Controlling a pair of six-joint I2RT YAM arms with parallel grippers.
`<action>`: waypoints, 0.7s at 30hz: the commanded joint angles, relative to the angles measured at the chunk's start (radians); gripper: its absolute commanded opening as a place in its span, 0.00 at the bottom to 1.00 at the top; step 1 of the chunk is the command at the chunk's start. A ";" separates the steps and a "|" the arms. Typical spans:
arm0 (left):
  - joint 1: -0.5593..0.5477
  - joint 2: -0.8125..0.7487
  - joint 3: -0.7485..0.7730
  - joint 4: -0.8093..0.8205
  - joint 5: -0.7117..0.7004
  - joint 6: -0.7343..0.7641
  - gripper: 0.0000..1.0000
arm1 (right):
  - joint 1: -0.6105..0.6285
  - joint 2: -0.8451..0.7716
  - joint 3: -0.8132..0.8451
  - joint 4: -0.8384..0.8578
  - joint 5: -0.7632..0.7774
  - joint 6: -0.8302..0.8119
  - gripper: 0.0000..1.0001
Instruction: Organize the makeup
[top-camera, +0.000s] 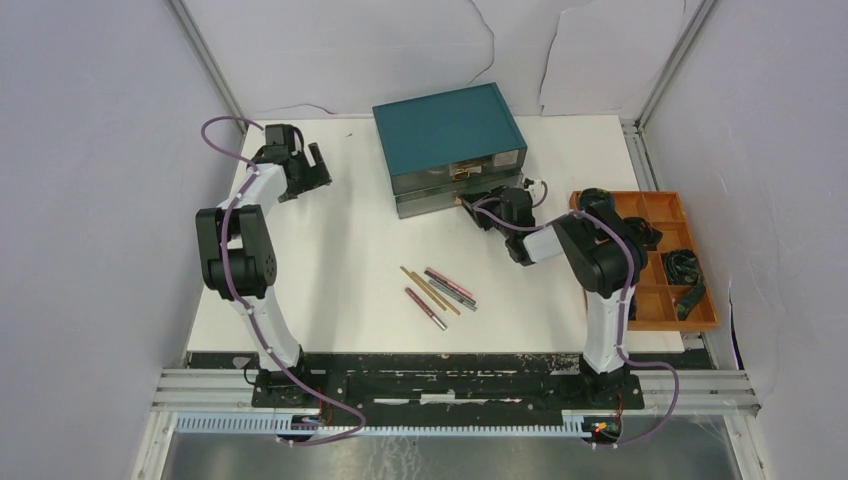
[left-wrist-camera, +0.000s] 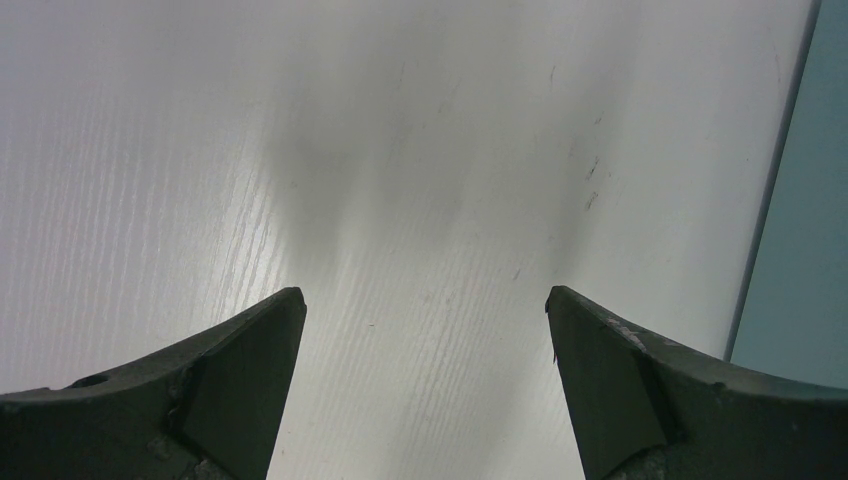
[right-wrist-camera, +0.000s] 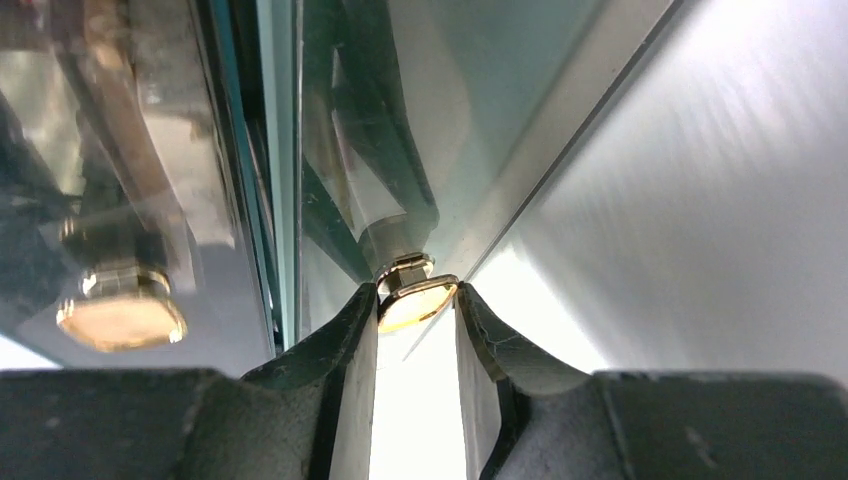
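Note:
Of the makeup I see only several thin pencils (top-camera: 438, 292), lying loose in the middle of the white table. My right gripper (top-camera: 472, 206) reaches to the front of the teal drawer box (top-camera: 448, 130). In the right wrist view the right gripper (right-wrist-camera: 417, 292) is shut on a gold drawer knob (right-wrist-camera: 418, 303), with a fingertip touching each side. A second gold knob (right-wrist-camera: 120, 318) shows to the left. My left gripper (top-camera: 318, 165) hovers at the far left of the table. In its own view the left gripper (left-wrist-camera: 425, 295) is open over bare tabletop.
An orange compartment tray (top-camera: 655, 305) with black coiled items (top-camera: 682, 265) stands at the right edge of the table, right beside the right arm. The teal box side (left-wrist-camera: 800, 250) lies just right of the left gripper. Grey walls close in the table.

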 joint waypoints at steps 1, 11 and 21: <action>0.004 -0.003 0.028 0.025 -0.006 0.027 0.97 | -0.009 -0.119 -0.092 0.035 -0.054 -0.030 0.30; 0.003 -0.013 0.008 0.036 -0.004 0.026 0.97 | -0.010 -0.323 -0.263 -0.094 -0.134 -0.121 0.28; 0.004 -0.022 0.002 0.037 -0.002 0.025 0.97 | -0.011 -0.475 -0.230 -0.445 -0.163 -0.323 0.71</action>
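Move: Between the right hand's fingertips is the gold knob of the lower drawer, already pinched. The upper drawer's knob sits about 6 cm above it and 3 cm farther out, level with it sideways. The cabinet's middle lies some 15 cm ahead of the hand and 4 cm to its left; the pencils lie roughly 25 cm back and 7 cm left. From the left hand, the lower knob is around 40 cm right and 5 cm back. Drawing the lower drawer out by its knob, the right hand keeps its pinch and goes quickly back from the cabinet towards the pencils, about 11 cm, sliding some 3 cm to the right. It turns around 10 degrees counter-clockwise; at the end it slows, rises about 1 cm and opens its fingers, letting go of the knob. ##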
